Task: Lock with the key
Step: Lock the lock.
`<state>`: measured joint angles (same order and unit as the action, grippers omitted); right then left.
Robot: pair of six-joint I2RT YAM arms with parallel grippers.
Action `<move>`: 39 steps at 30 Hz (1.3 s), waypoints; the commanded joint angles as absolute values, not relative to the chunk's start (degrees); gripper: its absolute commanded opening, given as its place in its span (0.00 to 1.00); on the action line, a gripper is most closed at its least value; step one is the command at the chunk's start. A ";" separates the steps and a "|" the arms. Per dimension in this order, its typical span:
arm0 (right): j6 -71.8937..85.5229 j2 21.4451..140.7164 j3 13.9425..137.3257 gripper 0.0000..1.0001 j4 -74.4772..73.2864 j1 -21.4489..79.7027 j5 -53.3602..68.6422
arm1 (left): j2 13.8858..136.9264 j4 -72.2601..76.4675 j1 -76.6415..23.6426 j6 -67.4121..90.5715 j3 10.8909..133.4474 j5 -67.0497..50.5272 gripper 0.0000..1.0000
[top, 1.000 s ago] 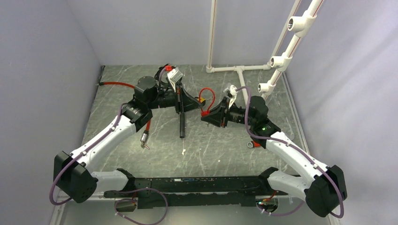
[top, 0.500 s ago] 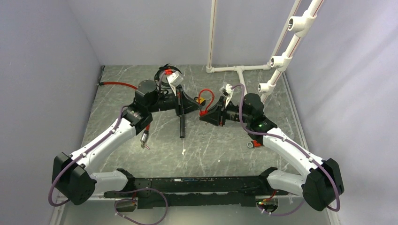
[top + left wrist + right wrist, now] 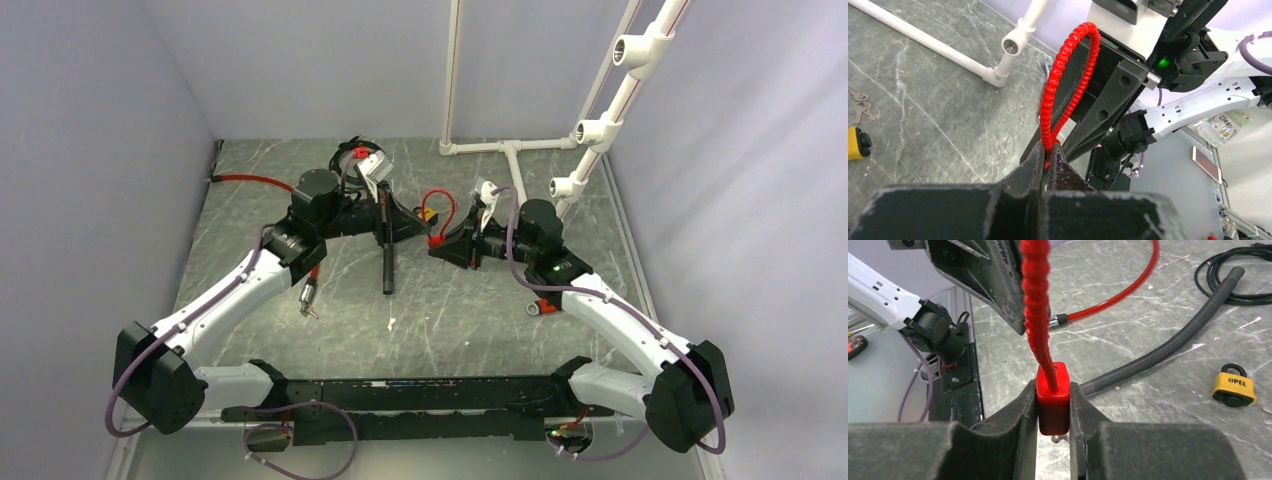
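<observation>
A red cable lock hangs between my two grippers above the table's middle. Its red block body [image 3: 1052, 397] is pinched between the pads of my right gripper [image 3: 1053, 410], and a bit of metal ring [image 3: 1060, 438] shows under it. The ribbed red cable loop [image 3: 1064, 80] rises from the body. My left gripper [image 3: 1047, 156] is shut close to the lock body. From above, the loop [image 3: 446, 199] arcs between the left gripper [image 3: 418, 228] and the right gripper [image 3: 438, 246]. A small bunch of keys [image 3: 859, 104] lies on the table, away from both grippers.
A yellow padlock [image 3: 1233, 385] lies on the table behind the grippers. A grey corrugated hose [image 3: 1168, 347], a red cable [image 3: 1128, 287] and a coiled black cord [image 3: 1233, 270] cross the far left. White pipework [image 3: 510, 150] stands at the back right. A small red-and-metal piece [image 3: 541, 308] lies near the right arm.
My right wrist has moved slightly back and left with the red lock body. The left arm has edged a little toward the back, its gripper still shut.
</observation>
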<state>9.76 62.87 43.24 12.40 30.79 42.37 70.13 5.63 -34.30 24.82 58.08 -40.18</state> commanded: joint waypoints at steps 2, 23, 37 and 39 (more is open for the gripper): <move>4.31 59.70 50.10 0.00 26.32 32.24 45.32 | 73.98 -6.60 -36.38 25.25 58.00 -44.94 0.00; 18.77 61.13 48.35 0.00 29.86 31.46 38.23 | 71.06 -6.40 -32.14 18.68 58.35 -44.53 0.01; 22.85 65.62 48.75 0.00 29.05 31.44 36.16 | 70.66 -2.13 -23.64 20.93 68.45 -47.03 0.62; 27.16 67.53 50.07 0.00 29.94 31.55 34.25 | 68.64 -0.93 -22.46 20.87 66.58 -45.50 0.65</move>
<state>19.55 64.97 45.65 22.39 31.62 37.95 72.62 -3.36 -24.21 20.58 66.39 -45.36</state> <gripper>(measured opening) 0.226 0.620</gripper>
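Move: The red lock body, cable loop standing up from it, is already in the right fingers, about 1 cm to the left of that hand's point. From the left hand, whose shut tips are at the cable just above, it lies some 2 cm back, 2 cm left and 3 cm below. On the table, the yellow padlock is about 17 cm ahead of the left hand, 1 cm right and 20 cm down; the grey hose's middle is about 15 cm ahead, 10 cm left and as far down. The red lock, kept pinched by its body, sinks about 1 cm with both hands, the left's shut tips at the cable end just over it. The left hand then backs off forward and to its left, some 6 cm, rising a little and spreading its fingers wide as it comes free; the right hand meanwhile lifts the lock about 5 cm, easing slightly forward. ##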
